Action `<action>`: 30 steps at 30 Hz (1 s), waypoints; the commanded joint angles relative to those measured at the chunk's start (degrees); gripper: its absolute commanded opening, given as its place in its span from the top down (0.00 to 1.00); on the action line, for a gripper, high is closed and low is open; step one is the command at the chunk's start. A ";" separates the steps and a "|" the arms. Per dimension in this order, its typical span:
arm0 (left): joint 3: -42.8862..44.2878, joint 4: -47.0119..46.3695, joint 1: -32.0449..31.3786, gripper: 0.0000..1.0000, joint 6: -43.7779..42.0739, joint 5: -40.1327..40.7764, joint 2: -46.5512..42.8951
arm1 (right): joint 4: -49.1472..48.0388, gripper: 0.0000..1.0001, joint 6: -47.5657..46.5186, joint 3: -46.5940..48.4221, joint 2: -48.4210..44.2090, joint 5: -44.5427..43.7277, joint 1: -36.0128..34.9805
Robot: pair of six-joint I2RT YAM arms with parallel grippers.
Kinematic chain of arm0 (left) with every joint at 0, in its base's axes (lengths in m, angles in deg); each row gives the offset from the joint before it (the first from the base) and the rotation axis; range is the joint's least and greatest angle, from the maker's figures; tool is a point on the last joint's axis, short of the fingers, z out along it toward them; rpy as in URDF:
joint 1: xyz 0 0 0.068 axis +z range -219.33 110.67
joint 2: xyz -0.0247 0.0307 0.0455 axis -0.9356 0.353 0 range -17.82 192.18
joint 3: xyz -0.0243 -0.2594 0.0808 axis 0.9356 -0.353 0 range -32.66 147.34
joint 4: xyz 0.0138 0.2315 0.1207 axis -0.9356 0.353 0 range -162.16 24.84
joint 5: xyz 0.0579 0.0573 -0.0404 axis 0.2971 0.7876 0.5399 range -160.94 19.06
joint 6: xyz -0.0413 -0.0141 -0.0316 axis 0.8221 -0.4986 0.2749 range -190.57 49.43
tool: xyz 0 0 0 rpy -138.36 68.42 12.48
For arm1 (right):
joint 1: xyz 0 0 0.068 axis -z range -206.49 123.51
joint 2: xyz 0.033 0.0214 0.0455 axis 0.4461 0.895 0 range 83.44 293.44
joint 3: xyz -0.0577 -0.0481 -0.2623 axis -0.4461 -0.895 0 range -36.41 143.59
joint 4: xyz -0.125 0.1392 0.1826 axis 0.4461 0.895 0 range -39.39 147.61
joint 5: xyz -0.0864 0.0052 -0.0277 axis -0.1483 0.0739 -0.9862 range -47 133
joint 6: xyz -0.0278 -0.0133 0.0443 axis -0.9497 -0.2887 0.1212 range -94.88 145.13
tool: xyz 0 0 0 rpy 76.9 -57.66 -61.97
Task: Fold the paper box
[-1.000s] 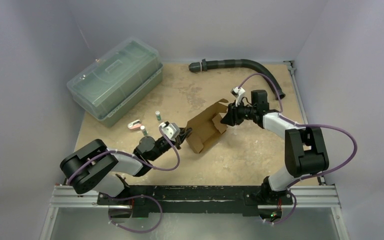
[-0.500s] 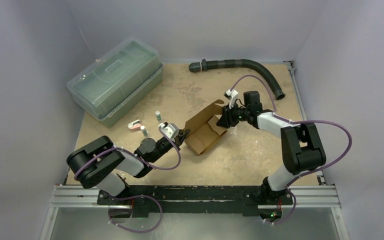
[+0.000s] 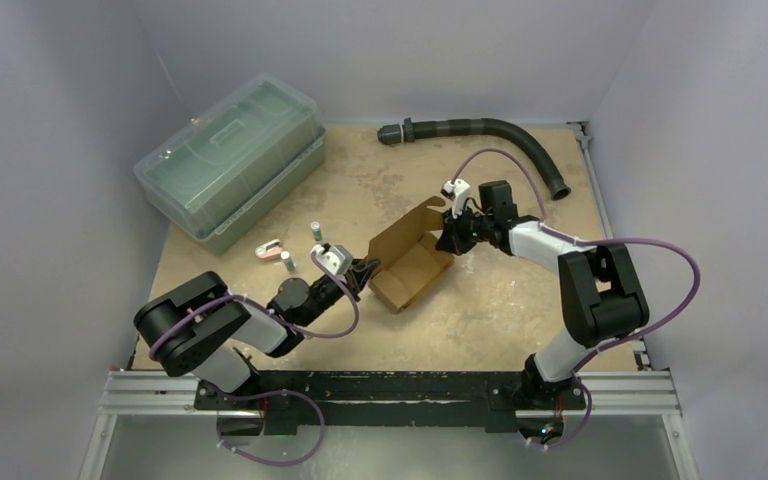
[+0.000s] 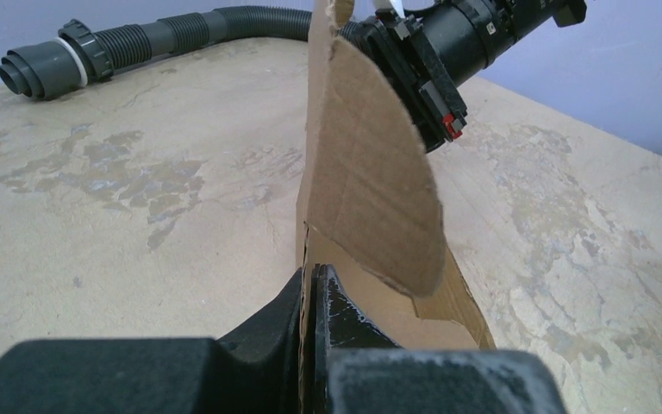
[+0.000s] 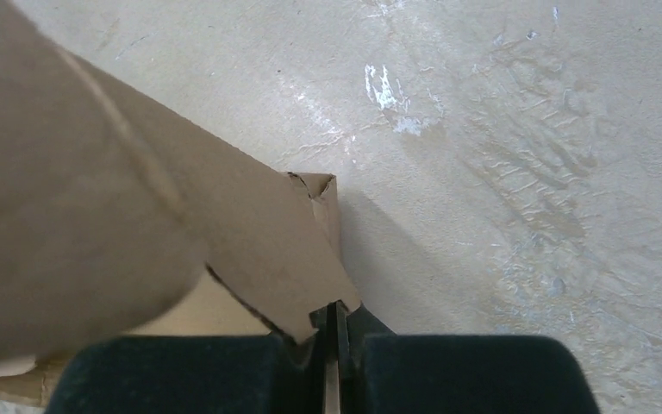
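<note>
The paper box point(image 3: 407, 258), brown cardboard with its flaps up, lies half-formed mid-table between both arms. My left gripper point(image 3: 368, 270) holds its near-left wall; in the left wrist view the jaws point(image 4: 315, 289) are shut on that thin wall, and a rounded flap point(image 4: 371, 181) stands up beyond them. My right gripper point(image 3: 447, 238) is at the box's far-right corner. The right wrist view shows its jaws point(image 5: 338, 326) shut on a cardboard edge, with a notched flap point(image 5: 250, 250) just left of them and a large blurred flap point(image 5: 60, 190) filling the left side.
A clear greenish lidded bin point(image 3: 230, 165) stands at the back left. A black corrugated hose point(image 3: 480, 128) curves along the back edge, also seen as the hose point(image 4: 138, 43) from the left wrist. A pink clip point(image 3: 268, 249) and small vials point(image 3: 314, 229) lie left of the box.
The right gripper stayed at the box's far-right corner and closed on its edge. The box shifted slightly left and down with the left gripper, which stayed shut.
</note>
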 commanded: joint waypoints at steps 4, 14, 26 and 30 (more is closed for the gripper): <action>-1.29 -9.83 -0.34 1.00 10.24 0.32 2.93 | -0.28 1.00 -4.83 0.46 -3.67 -8.31 -1.92; -3.61 -15.52 -0.37 1.00 12.70 3.01 8.20 | 0.68 0.74 -8.32 -0.07 -3.70 -11.38 -4.29; -2.95 -14.93 -0.33 1.00 10.34 2.30 7.93 | 1.86 0.63 -11.15 0.23 -1.98 -14.07 -6.54; -2.79 -14.40 -0.34 1.00 10.26 2.16 7.34 | 1.99 0.62 -12.03 0.36 -1.34 -15.99 -7.68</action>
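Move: At the left fingertips is the near-left edge of the box's tall panel, its middle some 6 cm ahead, 5 cm to the right and level; the tray's middle lies about 2 cm ahead, 7 cm right and 10 cm below. The right hand's shut fingers are at the tip of the panel's corner flap, with the right end wall about 2 cm directly below; from there the tray's middle is 4 cm back, 6 cm left and 4 cm down. Lowering by about 4 cm and tipping its fingers some 10 degrees farther down, the left hand keeps its pinch on the panel edge, then holds still. The right hand stays nearly in place over the right end wall, rolling some 15 degrees so its left side drops, and opens its fingers to about a third, letting go of the corner flap with one finger inside the wall and one outside. ##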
